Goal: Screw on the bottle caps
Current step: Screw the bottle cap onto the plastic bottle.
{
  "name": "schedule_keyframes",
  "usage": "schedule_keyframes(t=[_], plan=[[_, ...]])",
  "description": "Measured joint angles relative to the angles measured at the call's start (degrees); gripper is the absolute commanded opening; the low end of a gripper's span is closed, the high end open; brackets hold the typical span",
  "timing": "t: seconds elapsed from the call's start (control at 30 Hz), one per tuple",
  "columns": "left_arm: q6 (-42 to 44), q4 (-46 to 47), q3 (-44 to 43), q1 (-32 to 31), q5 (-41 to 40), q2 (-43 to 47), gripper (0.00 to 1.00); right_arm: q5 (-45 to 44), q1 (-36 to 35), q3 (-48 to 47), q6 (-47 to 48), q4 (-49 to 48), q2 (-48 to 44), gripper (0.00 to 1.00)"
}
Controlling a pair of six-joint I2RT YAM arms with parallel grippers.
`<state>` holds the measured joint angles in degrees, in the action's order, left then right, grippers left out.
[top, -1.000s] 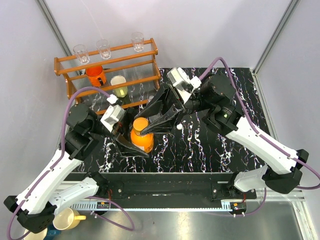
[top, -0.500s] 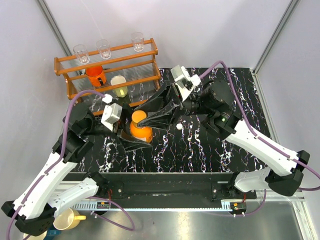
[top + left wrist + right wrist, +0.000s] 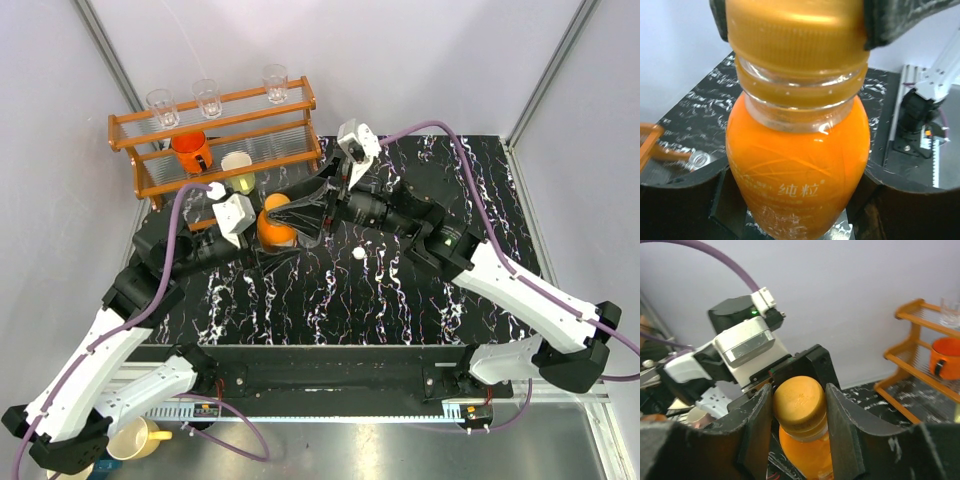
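A squat orange bottle [image 3: 275, 230] is held between both arms, just in front of the rack. My left gripper [image 3: 262, 243] is shut on its body, with a dark finger on each side of the orange bottle [image 3: 797, 165] in the left wrist view. The orange cap [image 3: 800, 402] sits on the bottle's neck. My right gripper [image 3: 801, 432] is shut on that cap, both pads pressed against its sides. The right gripper [image 3: 290, 212] comes in from the right. A small white-topped cap [image 3: 358, 254] lies loose on the black marble table [image 3: 400, 300].
A wooden rack [image 3: 215, 140] stands at the back left, close behind the bottle. It holds clear glasses, an orange mug [image 3: 190, 150] and a cream cup [image 3: 238, 170]. A yellow mug [image 3: 140, 437] sits below the table's near edge.
Both arms have carried the orange bottle back, toward the rack, and stretched out lower over the table. Both grips look unchanged.
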<state>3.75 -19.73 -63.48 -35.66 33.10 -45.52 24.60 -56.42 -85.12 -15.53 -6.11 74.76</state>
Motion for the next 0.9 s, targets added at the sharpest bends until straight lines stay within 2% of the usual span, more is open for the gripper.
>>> schedule_keyframes(t=[0.07,0.13,0.27,0.37,0.43,0.57,0.63,0.7,0.8,0.9], plan=[[1.0,-0.9,0.4,0.0,-3.2,0.1,0.07,-3.7,-0.7,-0.1,0.7,1.6,0.2,0.18],[1.9,-1.3,0.9,0.0,-6.3,0.2,0.07,-8.4,-2.0,-0.6,1.6,3.3,0.6,0.25],[2.2,-1.3,1.9,0.0,-9.0,0.9,0.07,-14.4,-4.2,-1.9,3.1,5.4,1.6,0.58],[1.9,-1.0,2.8,0.0,-9.4,1.4,0.08,-16.1,-5.2,-2.5,3.6,6.7,1.9,0.69],[1.4,-0.9,3.4,0.0,-8.8,1.6,0.08,-16.6,-5.9,-2.6,4.0,7.8,1.8,0.79],[-0.7,0.4,4.0,0.2,-6.3,1.5,0.09,-17.3,-6.8,-2.7,5.3,9.9,0.8,0.86],[-1.7,0.8,4.1,0.2,-5.0,1.4,0.09,-17.2,-7.1,-2.7,5.8,10.7,0.2,0.95],[-3.4,1.6,4.1,0.3,-3.5,1.4,0.08,-17.2,-7.5,-2.8,6.6,11.4,-0.5,1.0],[-6.1,3.7,4.1,1.0,-0.5,1.5,0.08,-17.3,-7.7,-2.9,8.1,13.5,-1.7,1.0],[-9.8,7.0,4.1,1.5,6.4,1.5,0.09,-17.6,-7.7,-3.0,10.6,15.9,-3.4,1.0]])
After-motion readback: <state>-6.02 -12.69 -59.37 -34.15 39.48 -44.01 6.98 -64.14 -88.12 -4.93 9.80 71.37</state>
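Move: The right fingers already grip the orange cap, which sits on the neck of the orange bottle with the body's middle about 5 cm straight below them. The left fingers hold that body, the cap roughly 5 cm above them. From the right hand, the clear bottle stands some 24 cm ahead, 5 cm right and 37 cm below, while a small white cap lies about 24 cm ahead, 20 cm right and 45 cm below. Counter-turning to screw the cap tighter, the right hand twists it clockwise and the left turns the bottle body counter-clockwise, some 10 degrees each, while both drift about 2 cm forward and 2 cm down. The right fingers then open wide, letting go of the cap, and that hand backs off a few centimetres to the right and towards its base; the left keeps its grip, drawing the bottle about 4 cm back, then up, while turning it clockwise again. ##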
